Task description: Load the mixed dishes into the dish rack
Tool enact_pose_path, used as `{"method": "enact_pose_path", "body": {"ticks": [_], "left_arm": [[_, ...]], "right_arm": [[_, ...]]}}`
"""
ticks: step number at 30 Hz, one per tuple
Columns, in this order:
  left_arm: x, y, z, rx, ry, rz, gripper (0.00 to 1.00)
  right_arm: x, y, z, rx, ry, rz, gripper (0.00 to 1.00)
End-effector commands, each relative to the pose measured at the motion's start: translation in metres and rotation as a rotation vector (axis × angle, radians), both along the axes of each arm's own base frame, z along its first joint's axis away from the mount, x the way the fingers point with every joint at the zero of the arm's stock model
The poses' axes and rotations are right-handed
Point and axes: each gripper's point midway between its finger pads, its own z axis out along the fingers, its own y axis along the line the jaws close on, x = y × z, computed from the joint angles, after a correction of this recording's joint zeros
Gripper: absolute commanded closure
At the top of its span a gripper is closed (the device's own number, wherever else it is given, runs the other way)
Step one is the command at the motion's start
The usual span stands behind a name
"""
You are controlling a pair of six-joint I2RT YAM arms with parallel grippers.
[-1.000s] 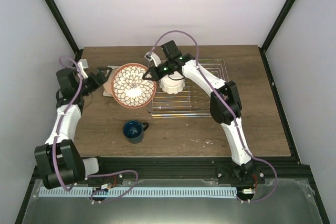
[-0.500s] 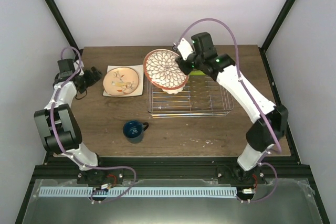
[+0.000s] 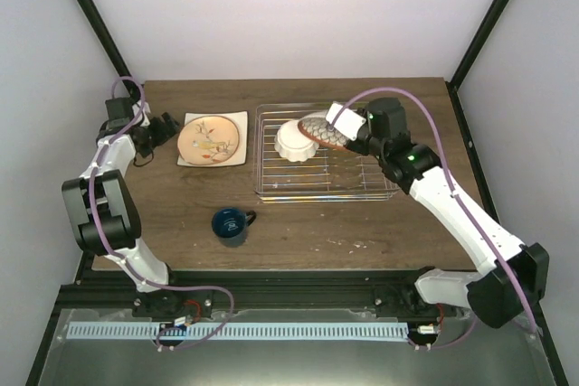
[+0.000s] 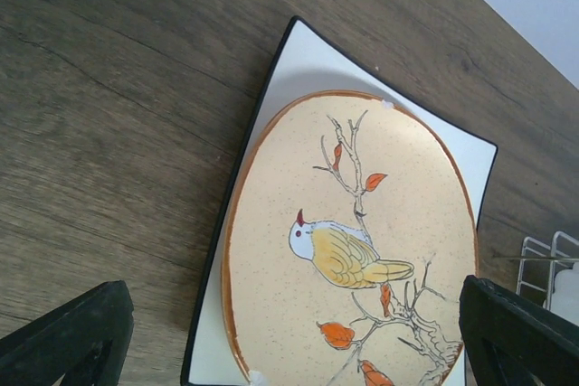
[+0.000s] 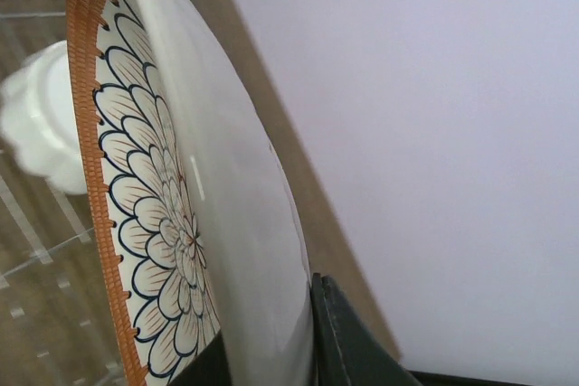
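My right gripper point(image 3: 346, 130) point(image 5: 267, 350) is shut on the rim of a round plate point(image 3: 322, 130) point(image 5: 163, 223) with a blue petal pattern and an orange edge. The plate hangs steeply tilted over the silver wire dish rack point(image 3: 327, 196) point(image 5: 27, 232), next to the white scalloped bowl point(image 3: 293, 139) point(image 5: 36, 124) that sits in it. A beige round plate point(image 3: 211, 140) point(image 4: 362, 250) painted with a bird lies on a white square plate point(image 3: 191, 159) point(image 4: 298, 70) left of the rack. My left gripper point(image 3: 164, 128) point(image 4: 289, 314) stands open at that stack's left edge, holding nothing. The dark blue mug point(image 3: 232, 225) stands in front.
The dish rack's corner point(image 4: 543, 255) shows just past the stacked plates. The wooden table point(image 3: 380, 228) ends at black frame posts and white walls at the back and sides. The right arm's cable arcs above the rack.
The right arm has carried the petal plate from above the stacked plates across to the rack and tipped it on edge. The left arm has drawn back to the left.
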Motion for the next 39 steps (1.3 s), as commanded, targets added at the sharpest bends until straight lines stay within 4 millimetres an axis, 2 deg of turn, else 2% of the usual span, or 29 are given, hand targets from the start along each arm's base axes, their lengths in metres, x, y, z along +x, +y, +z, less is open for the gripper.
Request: {"method": "enact_pose_path", "body": {"ticks": [1, 5, 13, 22, 31, 39], "left_arm": [[0.011, -0.005, 0.013, -0.009, -0.045, -0.019, 0.0], [0.01, -0.005, 0.011, -0.011, -0.043, -0.021, 0.0], [0.008, -0.006, 0.009, -0.006, -0.041, -0.027, 0.0], [0.007, -0.005, 0.006, -0.007, -0.033, -0.024, 0.0], [0.005, -0.004, 0.002, -0.004, -0.025, -0.014, 0.0], [0.003, -0.002, -0.012, 0.001, 0.01, -0.01, 0.0]], "right_arm": [[0.007, -0.014, 0.118, 0.051, -0.396, -0.011, 0.99], [0.007, -0.019, 0.115, 0.008, -0.418, -0.012, 0.99], [0.022, -0.044, 0.07, -0.166, -0.412, -0.026, 0.99], [0.02, -0.044, 0.046, -0.27, -0.438, 0.016, 0.99], [0.014, -0.025, 0.006, -0.267, -0.363, 0.137, 0.99], [0.012, -0.001, -0.032, -0.259, -0.29, 0.223, 0.99]]}}
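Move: The patterned plate is already pinched in the right hand. The rack slot it is bound for lies about 4 cm ahead of that hand, 2 cm to its left and some 20 cm below. The green plate stands in the rack roughly 9 cm ahead and 1 cm left, and the white bowl sits about 4 cm ahead and 12 cm left, both low. From the left hand the slot is about 46 cm right, 4 cm back and 5 cm lower. The patterned plate, still pinched in the right hand's nearly shut fingers, is first lifted about 5 cm, then lowered some 10 cm towards the tines in front of the green plate. The hand drifts 5 cm right on the way and eases halfway back left, its left side dipping about 20 degrees and its fingertips tipping up a little to bring the plate on edge. ##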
